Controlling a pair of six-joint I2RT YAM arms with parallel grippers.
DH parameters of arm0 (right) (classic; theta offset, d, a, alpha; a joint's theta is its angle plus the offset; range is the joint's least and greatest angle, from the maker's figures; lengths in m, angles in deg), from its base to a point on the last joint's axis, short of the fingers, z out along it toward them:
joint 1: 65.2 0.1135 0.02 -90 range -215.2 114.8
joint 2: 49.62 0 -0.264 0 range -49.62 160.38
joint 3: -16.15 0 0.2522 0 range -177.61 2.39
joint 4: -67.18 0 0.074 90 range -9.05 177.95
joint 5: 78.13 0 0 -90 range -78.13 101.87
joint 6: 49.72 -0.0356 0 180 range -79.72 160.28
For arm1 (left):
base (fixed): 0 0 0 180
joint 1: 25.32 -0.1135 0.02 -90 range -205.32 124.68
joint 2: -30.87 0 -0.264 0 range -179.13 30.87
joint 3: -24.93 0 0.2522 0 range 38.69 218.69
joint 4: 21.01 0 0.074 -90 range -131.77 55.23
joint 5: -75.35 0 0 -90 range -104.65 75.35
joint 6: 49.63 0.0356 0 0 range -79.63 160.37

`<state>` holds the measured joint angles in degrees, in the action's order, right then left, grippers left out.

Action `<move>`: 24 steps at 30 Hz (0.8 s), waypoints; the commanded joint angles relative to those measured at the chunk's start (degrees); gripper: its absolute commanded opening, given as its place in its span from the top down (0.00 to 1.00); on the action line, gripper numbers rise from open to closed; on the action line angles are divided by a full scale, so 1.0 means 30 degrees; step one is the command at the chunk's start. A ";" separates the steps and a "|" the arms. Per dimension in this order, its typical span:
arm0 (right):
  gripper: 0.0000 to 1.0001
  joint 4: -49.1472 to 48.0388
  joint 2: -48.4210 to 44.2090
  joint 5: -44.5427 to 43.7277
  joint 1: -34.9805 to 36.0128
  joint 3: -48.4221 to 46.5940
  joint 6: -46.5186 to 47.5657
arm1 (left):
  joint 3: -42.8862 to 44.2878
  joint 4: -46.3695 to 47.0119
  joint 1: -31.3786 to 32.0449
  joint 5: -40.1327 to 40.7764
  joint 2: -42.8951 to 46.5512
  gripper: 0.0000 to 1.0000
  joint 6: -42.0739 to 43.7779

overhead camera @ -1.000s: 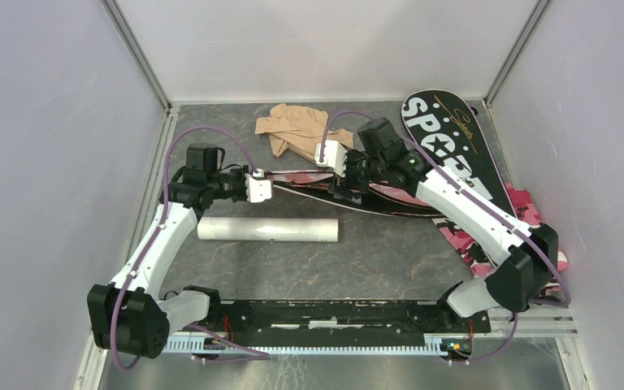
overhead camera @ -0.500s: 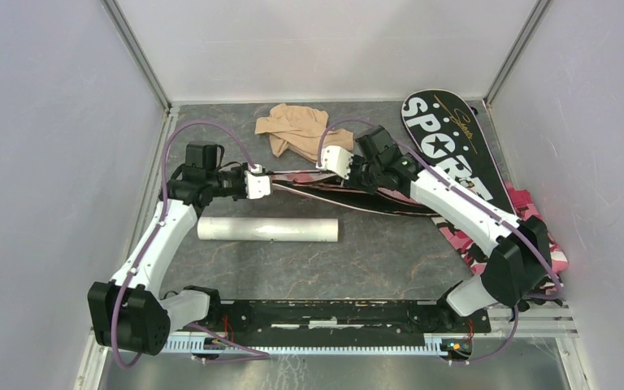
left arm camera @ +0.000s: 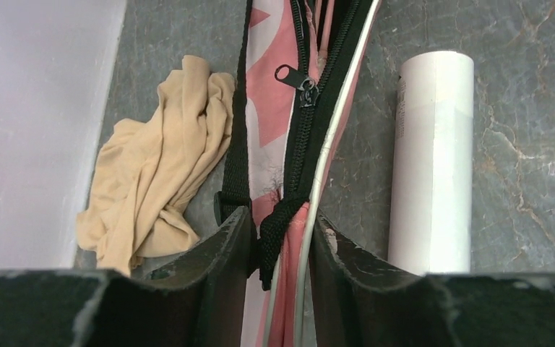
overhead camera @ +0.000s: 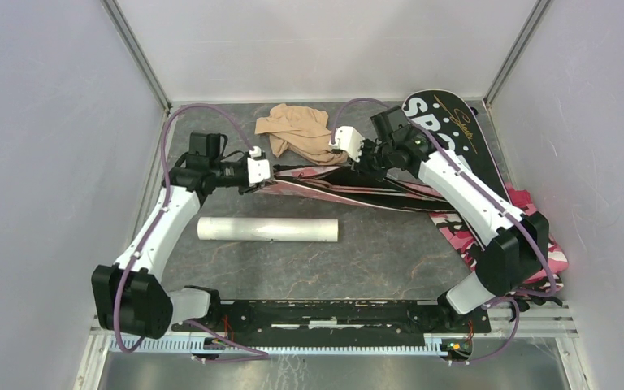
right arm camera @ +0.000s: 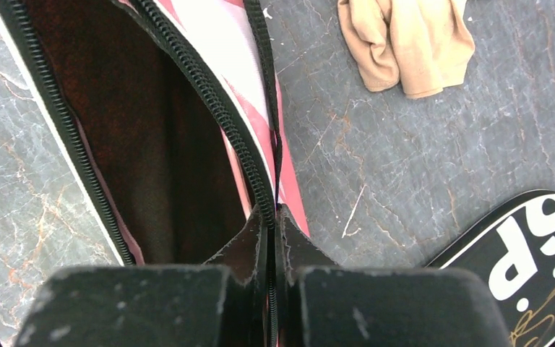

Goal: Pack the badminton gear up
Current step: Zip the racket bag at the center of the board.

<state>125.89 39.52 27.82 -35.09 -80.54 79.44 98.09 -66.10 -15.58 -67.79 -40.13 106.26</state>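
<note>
A pink racket cover (overhead camera: 333,188) lies unzipped across the mat between both arms, its dark inside (right arm camera: 159,144) showing. My left gripper (overhead camera: 262,184) holds its left end: in the left wrist view the fingers (left arm camera: 224,246) press a black strap, pink fabric and the cover's thin white piping (left arm camera: 327,155) between them. The zipper slider (left arm camera: 305,88) sits just ahead of them. My right gripper (right arm camera: 271,217) is shut on the cover's upper zipper edge near the back (overhead camera: 357,161). A long white tube (overhead camera: 268,229) lies in front of the cover. The black "SPORT" cover (overhead camera: 455,154) lies at the back right.
A tan cloth (overhead camera: 296,130) is crumpled at the back centre, just behind the pink cover. A pink camouflage cloth (overhead camera: 528,236) lies under the right arm at the right wall. Metal rails and white walls close in the mat (overhead camera: 357,260) on three sides.
The right gripper closed on the cover's zipper edge and drew back and rightwards, spreading the opening. The left gripper shifted slightly backwards with the cover's end. The tube stayed put.
</note>
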 commanded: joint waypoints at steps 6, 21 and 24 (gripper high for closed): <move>1.00 0.0354 -0.0126 0.2204 -0.0522 -0.1431 0.0340 | 0.2685 -0.0913 0.0713 -0.1095 -0.1516 0.39 -0.3248; 1.00 0.1644 0.0171 0.3841 -0.1165 -0.2526 0.1267 | 0.4710 -0.4282 0.1277 0.0274 -0.3189 0.32 -0.2077; 1.00 0.2326 0.0209 0.4904 -0.1287 -0.2581 0.2006 | 0.4713 -0.4309 0.1273 0.0447 -0.3211 0.39 -0.2043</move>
<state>131.95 41.01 35.66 -38.24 -84.48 82.13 109.71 -77.40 -11.93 -67.18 -49.47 98.72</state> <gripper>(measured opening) 0.020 0.661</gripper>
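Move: The zip slider on the pink racket bag lies about 9 cm to the left hand's right, 1 cm ahead and some 2 cm below. The tan cloth lies about 18 cm ahead and 7 cm to the right, and the white tube about 9 cm back and 2 cm to the left, both roughly 17 cm below. From the right hand, the slider is some 14 cm left, 2 cm back and at about the same height. The strap-wrapped end of the pink bag is given more and more room as the left fingers, already slackened, spread to about two-thirds open around it. That hand edges right along the bag towards the zip slider, about 2.5 cm with a small rise and dip, rolling some 15 degrees so its far side dips. The right hand nearly stays put, keeping the far zip edge pinched. ##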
